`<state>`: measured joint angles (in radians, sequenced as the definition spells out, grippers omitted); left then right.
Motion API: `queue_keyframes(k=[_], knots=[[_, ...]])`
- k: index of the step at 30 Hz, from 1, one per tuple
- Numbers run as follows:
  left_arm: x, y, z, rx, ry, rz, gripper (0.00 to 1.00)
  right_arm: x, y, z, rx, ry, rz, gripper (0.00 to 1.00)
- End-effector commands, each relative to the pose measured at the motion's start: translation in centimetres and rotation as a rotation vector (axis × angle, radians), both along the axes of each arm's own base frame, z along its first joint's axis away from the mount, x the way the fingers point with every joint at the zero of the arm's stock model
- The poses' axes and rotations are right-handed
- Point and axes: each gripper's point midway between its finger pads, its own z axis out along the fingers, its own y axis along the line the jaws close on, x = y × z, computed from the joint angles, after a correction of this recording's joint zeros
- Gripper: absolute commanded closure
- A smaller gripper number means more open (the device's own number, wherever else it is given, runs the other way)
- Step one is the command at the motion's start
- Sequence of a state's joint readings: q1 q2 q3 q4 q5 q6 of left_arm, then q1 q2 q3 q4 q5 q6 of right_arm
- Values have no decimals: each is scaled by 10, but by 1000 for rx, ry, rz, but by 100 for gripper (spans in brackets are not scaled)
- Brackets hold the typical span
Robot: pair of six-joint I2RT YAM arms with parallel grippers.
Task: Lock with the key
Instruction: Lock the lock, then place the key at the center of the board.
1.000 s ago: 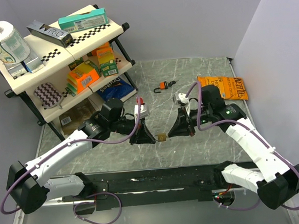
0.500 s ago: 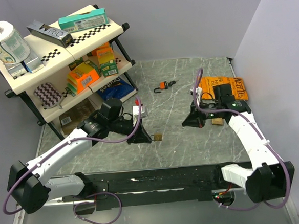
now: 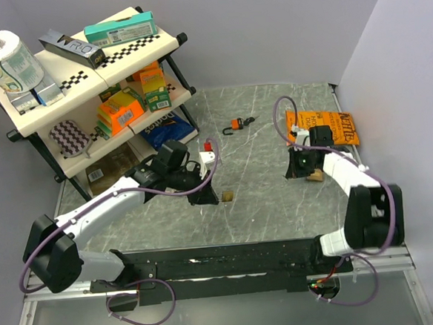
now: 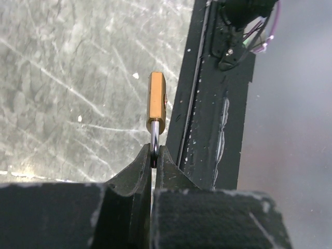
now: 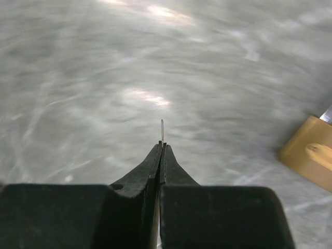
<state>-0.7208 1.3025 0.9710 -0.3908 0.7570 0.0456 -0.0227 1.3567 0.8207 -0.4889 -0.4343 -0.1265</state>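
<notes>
A small brass padlock is held well above the marble table, and my left gripper is shut on its steel shackle. In the left wrist view the padlock sticks out beyond the pinched fingertips of the left gripper, with its body edge-on. My right gripper is far to the right, near the chip bag. It is shut on a thin key, whose blade pokes out edge-on past the right gripper. The key and the padlock are well apart.
A second brass block lies on the table beside the right gripper, and this brass block also shows in the right wrist view. An orange chip bag is at the right. An orange clip lies mid-back. A stocked shelf rack stands at the left. The black base rail runs along the near edge.
My right gripper has pulled away from the padlock, moving right and back toward the chip bag with the key. The left gripper has kept hold of the padlock and shifted only slightly.
</notes>
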Motion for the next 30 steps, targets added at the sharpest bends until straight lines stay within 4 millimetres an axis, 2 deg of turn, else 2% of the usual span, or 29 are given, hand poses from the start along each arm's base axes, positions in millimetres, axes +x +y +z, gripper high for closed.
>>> queue_keyframes(k=[1, 4, 10, 14, 16, 17, 19, 20, 21, 23, 25, 28, 29, 30], knots=[[12, -5, 21, -21, -56, 13, 99, 30, -39, -18, -93, 36, -186, 100], [12, -5, 23, -30, -62, 14, 99, 37, -47, -28, -97, 51, -213, 100], [13, -6, 19, -28, -55, 19, 99, 52, -46, -36, -78, 53, -227, 100], [14, -6, 20, -27, -64, 18, 99, 51, -46, -45, -76, 85, -242, 99], [15, -6, 20, -27, -65, 21, 99, 50, -46, -46, -78, 95, -244, 88], [14, -6, 18, -23, -59, 18, 99, 48, -46, -46, -78, 100, -245, 78], [13, -6, 18, -21, -48, 18, 99, 47, -45, -44, -68, 103, -245, 66], [12, -6, 17, -19, -39, 16, 99, 47, -43, -39, -60, 92, -241, 53], [12, -7, 18, -18, -34, 16, 99, 45, -41, -36, -50, 94, -235, 48], [12, -8, 18, -18, -23, 17, 99, 47, -33, -19, -10, 58, -204, 41], [12, -9, 19, -18, -13, 19, 99, 47, -26, -3, 20, 31, -161, 39], [10, -11, 20, -17, 23, 12, 99, 44, -8, 32, 97, -59, -59, 29], [7, -13, 24, -20, 75, 23, 99, 40, 3, 52, 140, -119, -7, 26], [-3, -13, 26, -26, 125, -12, 99, 37, 9, 62, 148, -162, 43, 22]])
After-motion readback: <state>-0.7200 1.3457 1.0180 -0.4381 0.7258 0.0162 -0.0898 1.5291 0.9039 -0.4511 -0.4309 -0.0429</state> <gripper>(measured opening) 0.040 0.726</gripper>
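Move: The right hand, shut on the key, is bound for a bare patch of table about 4 cm ahead of it, 4 cm to its right and some 6 cm below. Large padlock: roughly 8 cm to its right, 1 cm ahead, also on the table. Orange bag: about 17 cm ahead and 12 cm to the right. The left hand grips the small padlock by its shackle; that bare patch lies some 28 cm to its right, 15 cm ahead and 16 cm lower. Down and to the right first, about 4 cm each way, the right hand brings the key to the table beside the large padlock, then skims some 3 cm forward while low. There the fingers open wide and let go of the key, and the hand lifts about 3 cm, drifting left and slightly back. The left hand stays put, keeping its grip on the small padlock's shackle. ##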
